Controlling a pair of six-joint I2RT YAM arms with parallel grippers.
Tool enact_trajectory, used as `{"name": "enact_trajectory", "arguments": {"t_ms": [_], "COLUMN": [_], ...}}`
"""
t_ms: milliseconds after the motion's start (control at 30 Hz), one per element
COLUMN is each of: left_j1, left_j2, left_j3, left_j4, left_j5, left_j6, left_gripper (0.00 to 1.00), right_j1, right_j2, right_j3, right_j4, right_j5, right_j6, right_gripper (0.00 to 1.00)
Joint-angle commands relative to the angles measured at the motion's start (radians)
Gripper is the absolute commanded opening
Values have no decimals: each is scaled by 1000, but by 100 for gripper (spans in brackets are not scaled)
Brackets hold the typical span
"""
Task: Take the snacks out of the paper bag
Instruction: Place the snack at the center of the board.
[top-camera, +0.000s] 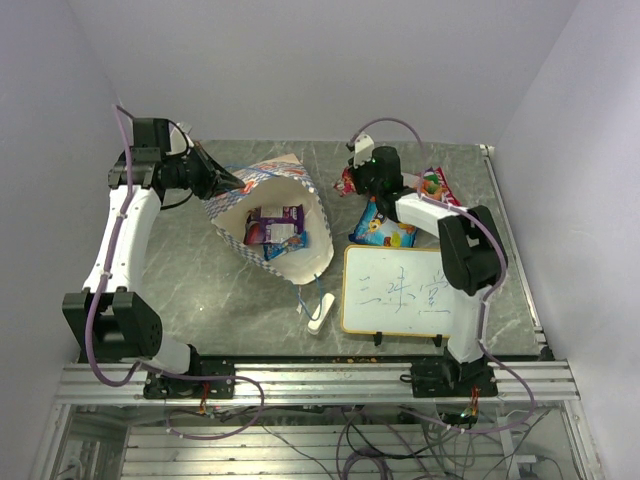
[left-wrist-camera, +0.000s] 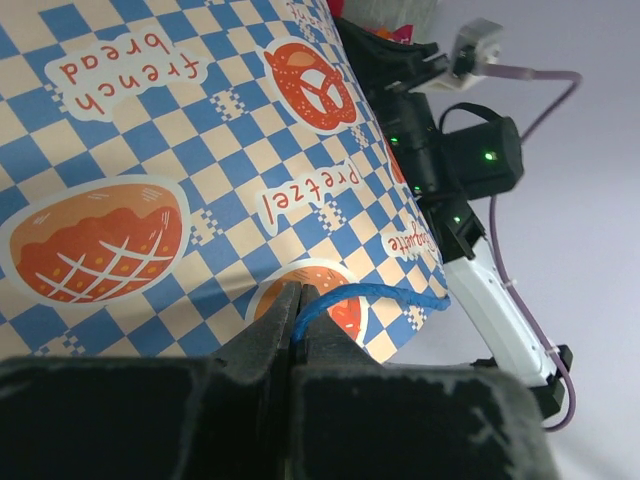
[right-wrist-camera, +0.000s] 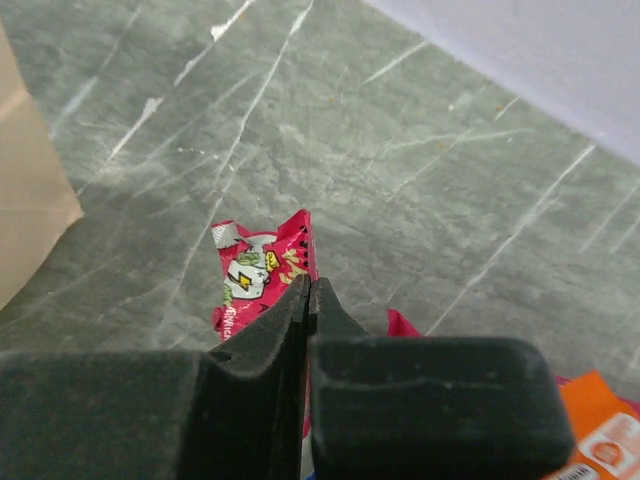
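The paper bag (top-camera: 300, 255) lies tipped on the table with its mouth open toward the near edge. A purple snack packet (top-camera: 276, 214) and other snacks lie inside. My left gripper (top-camera: 228, 181) is shut on the bag's blue cord handle (left-wrist-camera: 370, 295) against the checkered band (left-wrist-camera: 180, 150). My right gripper (right-wrist-camera: 309, 285) is shut on the edge of a pink-red snack packet (right-wrist-camera: 250, 280), low over the table right of the bag. On the table lie a blue snack packet (top-camera: 383, 229) and an orange-red one (top-camera: 437, 185).
A framed whiteboard (top-camera: 400, 290) with writing lies at the near right, a white eraser block (top-camera: 320, 313) just left of it. The bag's tan corner (right-wrist-camera: 30, 190) shows left of my right gripper. Walls close the back and sides.
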Motion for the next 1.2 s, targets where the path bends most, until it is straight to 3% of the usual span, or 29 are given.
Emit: {"name": "enact_trajectory", "arguments": {"t_ms": [0,267,500,700,1167], "left_j1": [7,6,6,6,7], "left_j2": [21,19,-35,-105,-222], "left_j3": [52,62,7,-71,-186], "left_j4": [-35,-46,-4,48,179], "left_j5": [34,47,62,56,26], "left_j6": [51,64,35,-12,-104], "left_gripper": [7,7,7,7,7], "right_j1": [-12,-14,-9,11,155], "right_j2": [68,125,35,-115,-506], "right_j3": [53,108,99,51,-91], "right_j4": [-3,-79,-138,-186,-302], "right_j5": [15,67,66,36,-148], "right_j6": [22,32,41,48,51], "right_gripper": [0,1,34,45,50]}}
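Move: Just beneath the right hand, which holds the small red snack, lies its landing spot on the bare tabletop: about 1 cm ahead, 1 cm right and 9 cm down. From that spot the blue snack bag is 8 cm right and 9 cm back, the orange bag some 11 cm right, the paper bag roughly 17 cm left and 8 cm back. From the left hand the spot is about 19 cm ahead, 21 cm right and 27 cm below. Lowering the small red snack about 5 cm to the bare tabletop beside the blue bag, the right hand opens its fingers to roughly half and lets go, then climbs nearly 19 cm while drawing back about 10 cm and drifting left towards the paper bag. The left hand keeps its pinch on the blue handle, easing back about 3 cm and up slightly. ##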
